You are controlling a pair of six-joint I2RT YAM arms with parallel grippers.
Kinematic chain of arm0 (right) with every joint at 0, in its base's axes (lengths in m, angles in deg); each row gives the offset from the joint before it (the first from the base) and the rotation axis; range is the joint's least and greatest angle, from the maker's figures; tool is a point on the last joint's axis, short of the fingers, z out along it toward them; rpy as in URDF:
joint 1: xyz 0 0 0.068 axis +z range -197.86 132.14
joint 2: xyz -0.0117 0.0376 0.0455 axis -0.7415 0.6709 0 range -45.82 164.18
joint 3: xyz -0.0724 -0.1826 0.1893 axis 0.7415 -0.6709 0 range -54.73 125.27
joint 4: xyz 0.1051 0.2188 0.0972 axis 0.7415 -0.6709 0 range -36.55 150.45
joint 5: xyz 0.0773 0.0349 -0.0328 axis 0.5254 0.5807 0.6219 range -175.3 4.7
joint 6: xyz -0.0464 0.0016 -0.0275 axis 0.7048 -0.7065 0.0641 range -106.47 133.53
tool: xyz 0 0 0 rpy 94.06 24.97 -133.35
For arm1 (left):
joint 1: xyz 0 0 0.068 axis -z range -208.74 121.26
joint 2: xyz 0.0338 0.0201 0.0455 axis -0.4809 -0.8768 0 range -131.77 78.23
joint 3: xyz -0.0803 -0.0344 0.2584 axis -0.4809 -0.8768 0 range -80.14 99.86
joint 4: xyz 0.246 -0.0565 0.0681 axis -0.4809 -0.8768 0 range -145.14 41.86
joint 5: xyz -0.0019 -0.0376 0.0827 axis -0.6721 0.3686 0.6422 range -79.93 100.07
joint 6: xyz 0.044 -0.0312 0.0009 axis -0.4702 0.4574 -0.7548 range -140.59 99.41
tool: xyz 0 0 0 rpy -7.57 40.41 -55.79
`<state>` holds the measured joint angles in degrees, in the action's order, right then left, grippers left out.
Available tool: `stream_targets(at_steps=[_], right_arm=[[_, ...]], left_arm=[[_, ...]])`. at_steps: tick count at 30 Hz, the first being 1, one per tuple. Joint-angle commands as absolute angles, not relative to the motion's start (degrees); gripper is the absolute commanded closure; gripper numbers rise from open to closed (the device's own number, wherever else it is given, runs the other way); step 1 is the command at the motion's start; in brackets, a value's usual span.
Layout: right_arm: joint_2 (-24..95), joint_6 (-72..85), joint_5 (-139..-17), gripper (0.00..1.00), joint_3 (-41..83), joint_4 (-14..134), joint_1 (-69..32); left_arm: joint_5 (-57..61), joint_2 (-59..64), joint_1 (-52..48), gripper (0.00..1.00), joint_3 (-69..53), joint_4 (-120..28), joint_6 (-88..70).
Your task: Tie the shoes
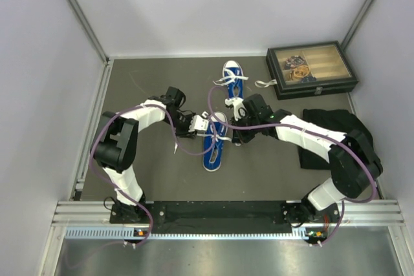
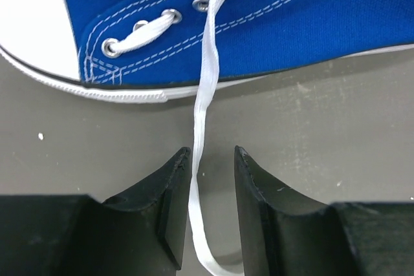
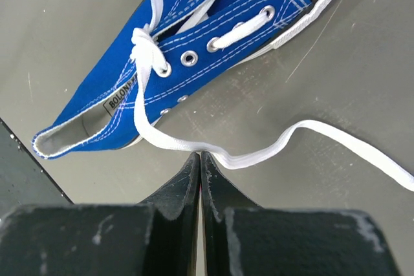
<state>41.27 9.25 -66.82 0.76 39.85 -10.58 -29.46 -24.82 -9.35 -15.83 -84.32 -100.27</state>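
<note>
Two blue shoes with white laces lie on the grey table: the near shoe between my grippers, and the far shoe behind it. My left gripper sits at the near shoe's left side. In the left wrist view its jaws stand a little apart, and a white lace from the shoe hangs between them, brushing the left finger. My right gripper is at the shoe's right side. In the right wrist view it is shut, its tips pinching the other lace beside the shoe.
A dark glass-lidded box stands at the back right. A black cloth lies on the right, partly under my right arm. Grey walls enclose the table on the left, back and right.
</note>
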Motion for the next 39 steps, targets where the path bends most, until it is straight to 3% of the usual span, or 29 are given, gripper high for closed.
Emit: stream_targets(at_steps=[1,12,13,14,17,25,39], right_arm=[[38.7,8.8,-65.4,1.00,0.5,41.6,-11.6],[39.0,8.6,-65.3,1.00,-0.2,41.9,-11.8],[38.9,8.5,-65.4,1.00,-0.3,41.9,-11.8],[38.9,8.3,-65.5,1.00,-0.2,42.1,-11.8],[38.6,7.7,-66.2,1.00,-0.4,42.5,-11.9],[38.2,5.5,-68.5,1.00,-0.7,43.9,-13.1],[38.6,2.5,-70.9,1.00,-0.1,44.4,-13.2]], left_arm=[[-27.3,-26.0,-7.5,0.62,-14.4,-82.4,-99.9],[-22.0,-27.1,-6.6,0.61,-15.3,-77.8,-97.3],[-21.9,-27.4,-6.6,0.65,-14.8,-79.4,-98.1],[-21.8,-28.1,-6.5,0.78,-14.4,-80.6,-98.5],[-21.9,-28.4,-6.5,0.99,-13.1,-83.8,-99.9],[-34.1,-19.0,-6.5,1.00,-14.1,-89.9,-98.9],[-42.4,-7.1,-2.6,1.00,-20.5,-77.9,-82.7]])
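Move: The left lace runs between my half-open left fingers, about 2 cm below and 1 cm ahead of my left hand. The knot is some 7 cm right, 2 cm back and 3 cm up; the toe cap is 7 cm right and 6 cm ahead; the lace's tail end is 6 cm left and 5 cm back. From my right hand, holding the other lace, that stretch of left lace is about 14 cm left, 3 cm ahead and 6 cm down. I ease my left fingers down and forward a centimetre or two around the loose lace and shut them on it, then draw back a little and lift it briskly, about 10 cm up from the table while going some 5 cm right and 5 cm back, fingertips swinging up about 15 degrees. My right fingers keep their pinch on the other lace, shifting only a centimetre or two forward and right. ##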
